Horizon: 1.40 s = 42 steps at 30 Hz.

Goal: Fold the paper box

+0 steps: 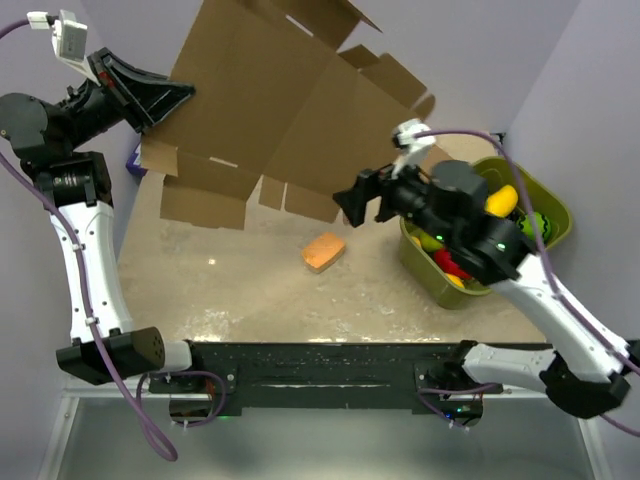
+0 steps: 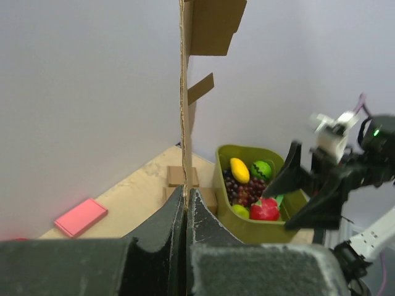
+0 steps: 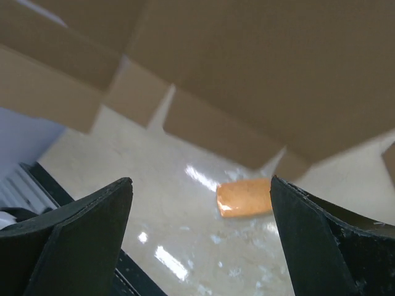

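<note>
The paper box (image 1: 290,100) is a large flat brown cardboard sheet with flaps and tabs, held up tilted above the back of the table. My left gripper (image 1: 185,95) is shut on its left edge. In the left wrist view the sheet (image 2: 183,92) rises edge-on from between my closed fingers (image 2: 186,197). My right gripper (image 1: 350,205) stands open just off the sheet's lower right flaps, apart from them. In the right wrist view the sheet (image 3: 247,61) fills the top, and nothing lies between the wide jaws of that gripper (image 3: 200,185).
An orange block (image 1: 324,250) lies on the table under the sheet, also in the right wrist view (image 3: 244,197). A green bin (image 1: 555,205) of toy fruit stands at the right. Two small brown boxes (image 2: 182,176) and a pink flat pad (image 2: 80,217) sit at the back.
</note>
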Each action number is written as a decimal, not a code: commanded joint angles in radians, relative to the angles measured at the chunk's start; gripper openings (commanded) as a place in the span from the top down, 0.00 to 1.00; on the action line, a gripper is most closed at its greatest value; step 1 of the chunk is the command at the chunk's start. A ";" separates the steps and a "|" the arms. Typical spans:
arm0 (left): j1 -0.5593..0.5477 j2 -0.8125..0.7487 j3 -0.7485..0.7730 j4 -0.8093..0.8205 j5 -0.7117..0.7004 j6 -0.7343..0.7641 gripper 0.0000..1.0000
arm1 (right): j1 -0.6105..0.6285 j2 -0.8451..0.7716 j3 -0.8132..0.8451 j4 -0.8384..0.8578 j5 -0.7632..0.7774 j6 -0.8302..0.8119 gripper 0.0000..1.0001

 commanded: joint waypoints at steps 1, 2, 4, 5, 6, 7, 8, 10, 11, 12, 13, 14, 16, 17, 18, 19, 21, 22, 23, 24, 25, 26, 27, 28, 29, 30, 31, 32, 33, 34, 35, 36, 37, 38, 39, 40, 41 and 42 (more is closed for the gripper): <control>0.005 -0.036 0.014 0.099 0.106 -0.083 1.00 | 0.004 -0.094 0.090 -0.061 -0.039 -0.112 0.04; 0.005 -0.052 0.000 0.102 0.112 -0.078 1.00 | 0.004 -0.112 0.092 -0.046 -0.021 -0.121 0.04; 0.003 -0.073 -0.051 0.112 0.126 -0.073 1.00 | 0.004 -0.152 0.099 0.009 0.028 -0.178 0.04; 0.005 -0.096 -0.068 0.116 0.128 -0.070 1.00 | 0.004 -0.161 0.107 0.025 0.086 -0.218 0.04; 0.005 -0.107 -0.083 0.118 0.129 -0.069 1.00 | 0.004 -0.169 0.116 0.066 0.116 -0.235 0.04; 0.003 -0.125 -0.117 0.121 0.132 -0.069 1.00 | 0.002 -0.170 0.119 0.091 0.134 -0.255 0.04; 0.005 -0.134 -0.132 0.127 0.132 -0.066 1.00 | 0.004 -0.172 0.122 0.114 0.140 -0.300 0.04; 0.003 -0.150 -0.168 0.124 0.131 -0.064 1.00 | 0.002 -0.167 0.153 0.151 0.133 -0.336 0.05; 0.005 -0.154 -0.180 0.121 0.132 -0.057 1.00 | 0.004 -0.166 0.161 0.161 0.124 -0.367 0.05; 0.006 -0.159 -0.192 0.121 0.134 -0.053 1.00 | 0.005 -0.164 0.167 0.189 0.111 -0.385 0.05; 0.003 -0.173 -0.217 0.119 0.134 -0.049 1.00 | 0.005 -0.163 0.171 0.200 0.104 -0.404 0.05; 0.003 -0.179 -0.229 0.113 0.134 -0.037 1.00 | 0.005 -0.158 0.173 0.213 0.104 -0.436 0.05; 0.003 -0.199 -0.266 0.106 0.134 -0.026 1.00 | 0.004 -0.128 0.193 0.227 0.097 -0.470 0.05; 0.002 -0.205 -0.275 0.084 0.134 -0.005 1.00 | 0.005 -0.114 0.205 0.223 0.096 -0.496 0.05; 0.003 -0.210 -0.281 0.069 0.134 0.011 1.00 | 0.004 -0.101 0.230 0.218 0.099 -0.505 0.05; 0.002 -0.217 -0.290 0.052 0.132 0.025 1.00 | 0.005 -0.076 0.242 0.217 0.097 -0.514 0.05; 0.003 -0.220 -0.297 0.012 0.129 0.061 1.00 | 0.007 -0.063 0.257 0.230 0.093 -0.539 0.05; 0.003 -0.227 -0.307 0.006 0.129 0.066 1.00 | 0.007 -0.063 0.253 0.244 0.091 -0.548 0.05; 0.002 -0.227 -0.312 0.006 0.129 0.069 1.00 | 0.007 -0.063 0.248 0.259 0.097 -0.577 0.05; 0.000 -0.228 -0.323 0.006 0.129 0.069 1.00 | 0.008 -0.060 0.241 0.290 0.103 -0.592 0.04; -0.001 -0.231 -0.327 0.006 0.129 0.072 1.00 | 0.008 -0.052 0.250 0.296 0.116 -0.608 0.03; -0.006 -0.230 -0.330 0.006 0.131 0.074 1.00 | 0.008 -0.023 0.260 0.295 0.131 -0.637 0.03; -0.008 -0.230 -0.332 0.006 0.134 0.077 1.00 | 0.008 -0.006 0.294 0.289 0.143 -0.649 0.03; -0.011 -0.231 -0.332 0.006 0.134 0.075 1.00 | 0.008 0.017 0.311 0.289 0.154 -0.663 0.03; -0.014 -0.233 -0.333 0.006 0.135 0.080 1.00 | 0.008 0.040 0.331 0.286 0.163 -0.686 0.03; -0.014 -0.233 -0.333 0.004 0.137 0.082 1.00 | 0.008 0.091 0.380 0.275 0.169 -0.695 0.02; -0.017 -0.236 -0.333 0.003 0.137 0.083 1.00 | 0.007 0.118 0.407 0.267 0.180 -0.706 0.02; -0.020 -0.237 -0.335 0.000 0.137 0.088 1.00 | 0.007 0.145 0.435 0.261 0.195 -0.729 0.02; -0.020 -0.239 -0.338 0.000 0.138 0.089 1.00 | 0.005 0.200 0.496 0.241 0.199 -0.735 0.03; -0.021 -0.242 -0.338 -0.002 0.140 0.091 1.00 | 0.005 0.227 0.526 0.234 0.206 -0.744 0.03; -0.024 -0.243 -0.338 -0.002 0.141 0.092 1.00 | 0.005 0.259 0.558 0.223 0.211 -0.758 0.03; -0.024 -0.243 -0.338 -0.002 0.143 0.092 1.00 | 0.005 0.311 0.625 0.191 0.211 -0.766 0.04; -0.027 -0.243 -0.336 -0.002 0.144 0.094 1.00 | 0.005 0.337 0.656 0.178 0.208 -0.773 0.04; -0.028 -0.243 -0.333 -0.002 0.146 0.094 1.00 | 0.005 0.357 0.703 0.165 0.203 -0.787 0.05; -0.029 -0.245 -0.329 -0.002 0.151 0.094 1.00 | 0.005 0.389 0.719 0.148 0.200 -0.795 0.06; -0.032 -0.243 -0.327 -0.002 0.152 0.094 1.00 | 0.004 0.399 0.727 0.149 0.200 -0.807 0.07; -0.031 -0.243 -0.324 -0.002 0.154 0.095 1.00 | 0.004 0.405 0.730 0.154 0.203 -0.815 0.08; -0.032 -0.245 -0.320 -0.002 0.155 0.095 1.00 | 0.004 0.409 0.727 0.163 0.205 -0.822 0.14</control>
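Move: The right hand is empty, and the box's upper flap lies about 16 cm ahead of it, 6 cm to its left and some 24 cm higher. Below that hand, roughly 35 cm down, the orange block sits 3 cm ahead and 4 cm left. The fruit bin is some 27 cm to its right, 5 cm farther out and 30 cm lower. From the left hand, which holds the sheet's left edge, the flap is about 6 cm ahead, 16 cm right and 8 cm up. Still pinching the left edge of the cardboard, the left hand draws it back and lowers it about 7 cm. The right hand climbs nearly 20 cm with its fingers wide open, first swinging back and right clear of the sheet, then reaching forward and left to the upper flap. Its fingers tip upward by some 45 degrees; contact with the flap can't be made out. ##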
